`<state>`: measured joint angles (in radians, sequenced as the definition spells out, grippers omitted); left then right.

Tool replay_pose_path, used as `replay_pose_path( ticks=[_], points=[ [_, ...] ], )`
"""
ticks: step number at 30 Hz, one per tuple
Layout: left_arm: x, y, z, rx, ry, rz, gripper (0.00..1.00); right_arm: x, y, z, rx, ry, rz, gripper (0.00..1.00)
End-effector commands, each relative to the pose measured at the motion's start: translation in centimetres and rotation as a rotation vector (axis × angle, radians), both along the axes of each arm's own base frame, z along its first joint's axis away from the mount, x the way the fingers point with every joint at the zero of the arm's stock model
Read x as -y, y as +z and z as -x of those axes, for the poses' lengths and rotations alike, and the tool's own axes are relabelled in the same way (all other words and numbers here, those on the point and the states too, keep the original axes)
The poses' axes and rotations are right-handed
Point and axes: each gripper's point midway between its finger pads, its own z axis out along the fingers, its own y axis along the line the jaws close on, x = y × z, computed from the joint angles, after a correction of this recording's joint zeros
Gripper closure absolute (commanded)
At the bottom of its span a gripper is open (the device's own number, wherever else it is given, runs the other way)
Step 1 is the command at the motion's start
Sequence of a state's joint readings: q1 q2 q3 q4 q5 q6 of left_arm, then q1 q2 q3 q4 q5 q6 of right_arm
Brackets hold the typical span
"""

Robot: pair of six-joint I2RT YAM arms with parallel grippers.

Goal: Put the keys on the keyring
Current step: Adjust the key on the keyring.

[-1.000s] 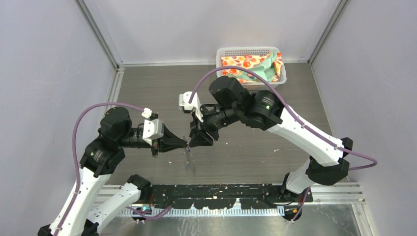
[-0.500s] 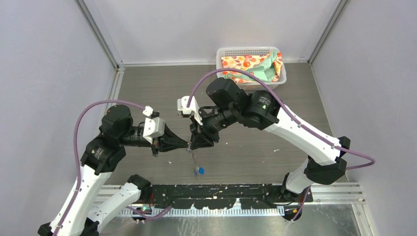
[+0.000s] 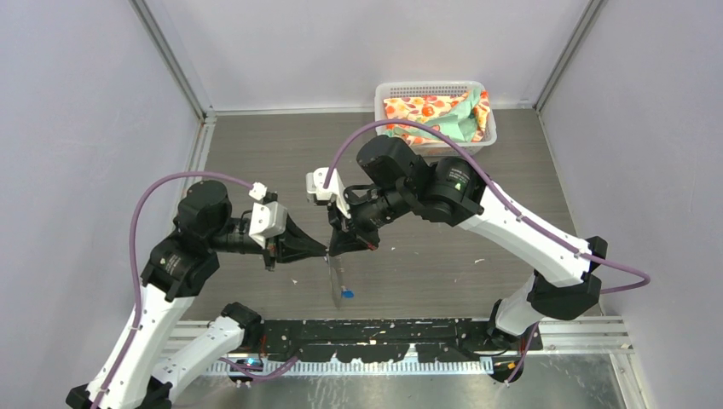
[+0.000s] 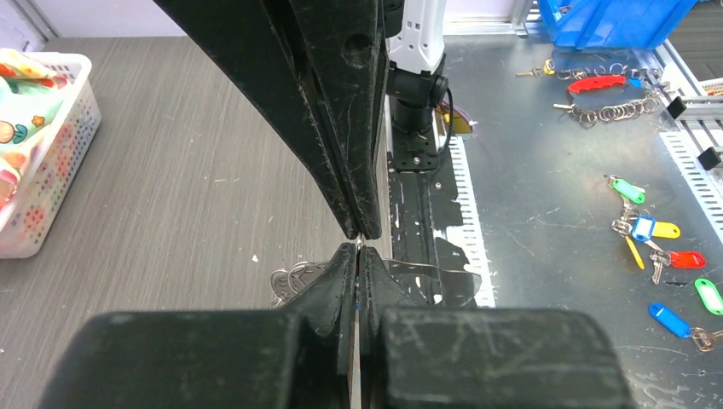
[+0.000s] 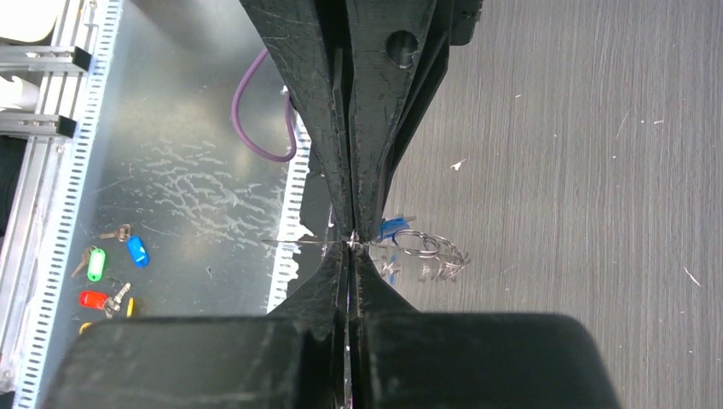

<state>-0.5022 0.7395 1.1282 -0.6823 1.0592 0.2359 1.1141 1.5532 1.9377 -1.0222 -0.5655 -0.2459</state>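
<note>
The keyring (image 3: pixel 332 274) is a thin silver wire loop hanging above the table between the two gripper tips. My left gripper (image 3: pixel 325 253) is shut on its top from the left. My right gripper (image 3: pixel 334 250) is shut on the same wire from the right, tip to tip with the left. One of the keys (image 3: pixel 346 295), blue-headed, dangles at the bottom of the loop. In the left wrist view my left gripper (image 4: pixel 359 250) pinches the keyring (image 4: pixel 426 269). In the right wrist view my right gripper (image 5: pixel 351 247) grips the keyring (image 5: pixel 294 243), with the blue key (image 5: pixel 392 227) beside it.
A white basket (image 3: pixel 430 89) with patterned cloth stands at the back right, also seen as the basket (image 4: pixel 51 170). Small steel rings (image 5: pixel 426 247) hang by the loop. Several tagged keys (image 4: pixel 648 230) and a blue bin (image 4: pixel 614 17) lie on the metal shelf.
My right gripper's jaws have closed on the wire. The blue key, unseen a second ago, now hangs at the bottom of the loop. Both arms barely shifted.
</note>
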Motion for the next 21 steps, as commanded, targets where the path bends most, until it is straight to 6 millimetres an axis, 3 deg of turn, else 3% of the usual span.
replay_pose_path(
  ticks=[1,6,12,14,18,21],
  points=[
    [0.1,1.7,0.5,0.033,-0.025,0.04,1.0,-0.4,1.6,-0.4,0.039,-0.016,-0.062,0.99],
    [-0.2,2.1,0.3,0.058,0.013,0.048,0.83,-0.4,3.1,-1.1,0.084,-0.1,-0.223,0.99],
    [-0.7,2.0,0.3,0.118,0.04,0.034,0.81,0.6,6.0,-0.7,0.129,-0.141,-0.472,0.99],
    [-0.8,2.0,0.5,0.122,0.035,0.031,0.8,0.8,6.4,-0.6,0.123,-0.145,-0.499,0.99],
    [-1.0,1.2,1.1,0.176,-0.009,0.024,0.6,0.7,6.4,-0.2,0.099,-0.142,-0.529,0.99],
    [-1.1,1.2,0.1,0.255,0.041,0.04,0.56,0.5,6.2,0.1,0.078,-0.129,-0.543,0.99]
  ],
)
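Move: The keyring is pinched between the closed fingertips of both hands, which meet tip to tip, so its middle lies straight under each of them, only some 3 cm down. A blue key tag hangs lower, about 8 cm below the left hand, some 3 cm to its right and 3 cm back. From the right hand the tag lies much the same. The left fingers open off the keyring; the still-pinching right dips 2 cm, then rises 5, fingertips tilting up. ##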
